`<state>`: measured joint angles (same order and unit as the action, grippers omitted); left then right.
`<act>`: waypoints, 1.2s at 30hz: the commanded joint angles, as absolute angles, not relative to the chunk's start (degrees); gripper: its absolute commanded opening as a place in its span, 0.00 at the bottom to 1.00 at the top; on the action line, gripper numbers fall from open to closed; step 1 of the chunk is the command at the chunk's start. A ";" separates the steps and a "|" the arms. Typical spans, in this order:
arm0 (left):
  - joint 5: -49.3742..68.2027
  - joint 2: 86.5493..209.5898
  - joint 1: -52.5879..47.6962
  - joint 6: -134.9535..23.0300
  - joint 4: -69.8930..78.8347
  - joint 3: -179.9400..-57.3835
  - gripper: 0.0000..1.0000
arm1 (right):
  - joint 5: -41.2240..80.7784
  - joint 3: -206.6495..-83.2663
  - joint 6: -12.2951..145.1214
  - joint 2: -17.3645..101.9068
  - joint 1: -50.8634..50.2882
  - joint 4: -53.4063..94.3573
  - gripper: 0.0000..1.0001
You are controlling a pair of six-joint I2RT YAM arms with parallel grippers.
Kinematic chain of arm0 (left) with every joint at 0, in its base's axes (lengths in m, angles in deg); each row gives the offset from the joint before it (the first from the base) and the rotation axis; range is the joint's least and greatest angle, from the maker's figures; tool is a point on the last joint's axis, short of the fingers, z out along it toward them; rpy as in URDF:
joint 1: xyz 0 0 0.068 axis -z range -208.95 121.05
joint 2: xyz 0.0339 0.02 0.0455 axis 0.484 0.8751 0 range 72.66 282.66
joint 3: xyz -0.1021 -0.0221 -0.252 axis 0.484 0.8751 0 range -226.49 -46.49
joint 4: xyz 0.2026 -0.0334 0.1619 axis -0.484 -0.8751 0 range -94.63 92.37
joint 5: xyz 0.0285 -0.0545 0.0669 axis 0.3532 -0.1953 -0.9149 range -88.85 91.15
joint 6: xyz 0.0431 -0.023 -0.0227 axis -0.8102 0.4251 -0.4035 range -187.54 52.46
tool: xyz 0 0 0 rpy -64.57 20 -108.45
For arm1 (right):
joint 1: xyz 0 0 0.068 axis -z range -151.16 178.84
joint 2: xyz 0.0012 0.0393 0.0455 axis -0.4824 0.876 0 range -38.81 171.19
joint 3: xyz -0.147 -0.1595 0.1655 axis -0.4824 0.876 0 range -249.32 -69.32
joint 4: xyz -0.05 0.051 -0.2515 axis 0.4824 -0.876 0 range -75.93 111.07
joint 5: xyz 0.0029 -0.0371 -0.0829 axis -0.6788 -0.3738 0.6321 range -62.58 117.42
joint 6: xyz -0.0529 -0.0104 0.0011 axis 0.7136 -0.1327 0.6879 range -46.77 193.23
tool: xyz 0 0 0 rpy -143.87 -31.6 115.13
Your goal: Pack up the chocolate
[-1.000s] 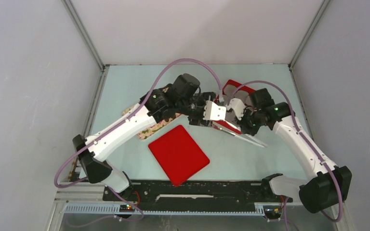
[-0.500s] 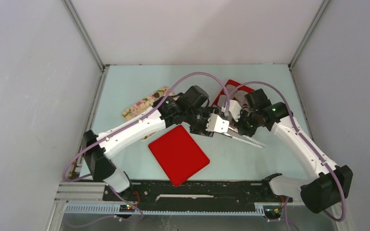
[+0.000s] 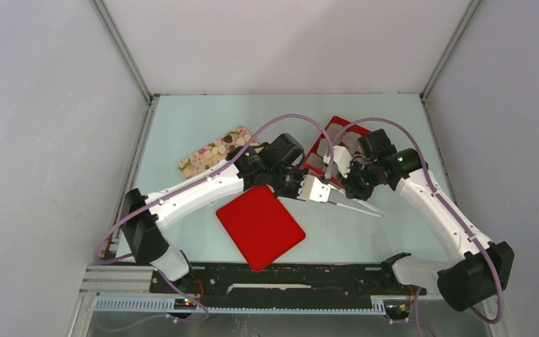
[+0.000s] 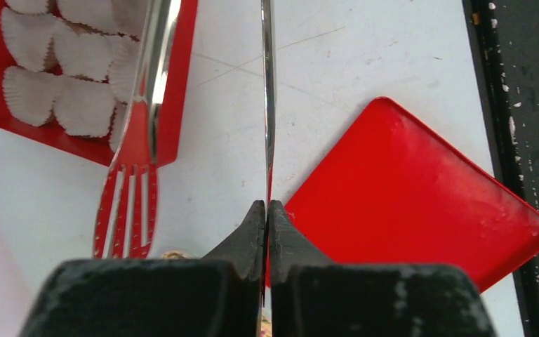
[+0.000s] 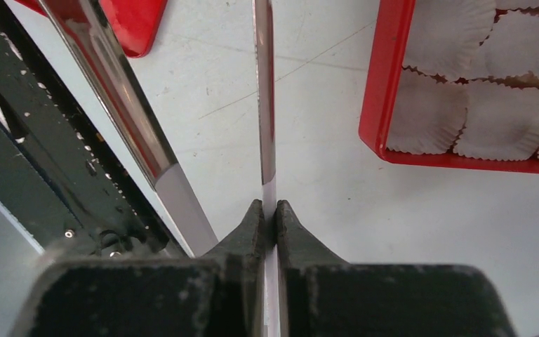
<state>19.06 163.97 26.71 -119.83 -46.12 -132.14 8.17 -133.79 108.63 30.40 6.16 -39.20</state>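
Observation:
The chocolate lies as small dark and pale lumps on the flower-print tray at the back left. Metal tongs hang over the table's middle. My left gripper is shut on one thin blade of the tongs; their slotted blade hangs to its left. My right gripper is shut on a blade too, and the other blade slants to its left. The tong tips hold nothing that I can see.
A red box lined with white paper cups stands behind the grippers. Its flat red lid lies on the near side. Grey walls close in the table.
My left arm swung from over the flower tray toward the near side, uncovering the tray, and its gripper closed on a tong blade. The right arm hardly moved.

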 commanded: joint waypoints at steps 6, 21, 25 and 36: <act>35.38 158.28 23.05 -114.77 -44.67 -127.01 0.00 | -11.58 -136.16 102.31 25.24 16.56 -32.72 0.80; 63.16 152.79 8.73 -96.96 -32.53 -120.72 0.00 | -29.82 -143.44 103.78 33.65 15.10 -33.78 1.00; 65.33 152.16 6.35 -93.90 -29.80 -120.28 0.00 | -30.06 -143.50 105.76 34.68 14.50 -35.65 0.99; 70.85 153.35 5.09 -84.21 -20.94 -119.15 0.00 | -32.99 -142.47 110.37 36.95 14.00 -39.87 0.99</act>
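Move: The tongs hang between the hands, hinge towards the right: their middle is about 11 cm right of the left hand and 2 cm back, level with it. From the right hand it is some 4 cm left and 1 cm back, also level. The cup-filled box lies some 14 cm ahead, 2 cm left and 14 cm below the right hand; the red tray is about 12 cm left, 8 cm back and 18 cm below the left hand. The right hand lets go of the front leg of the tongs, opens wide and shifts about 8 cm up and then 7 cm to its left, swinging its fingers some 35 degrees round to point more leftward, so that both legs come to stand between its open fingers. The left hand, already shut on the rear leg near its tip, keeps its pinch, dips back and down about 2 cm, then lifts to end some 7 cm above its start with a slight drift left, tilting about 50 degrees so its fingers point more to the right and back towards the base. ##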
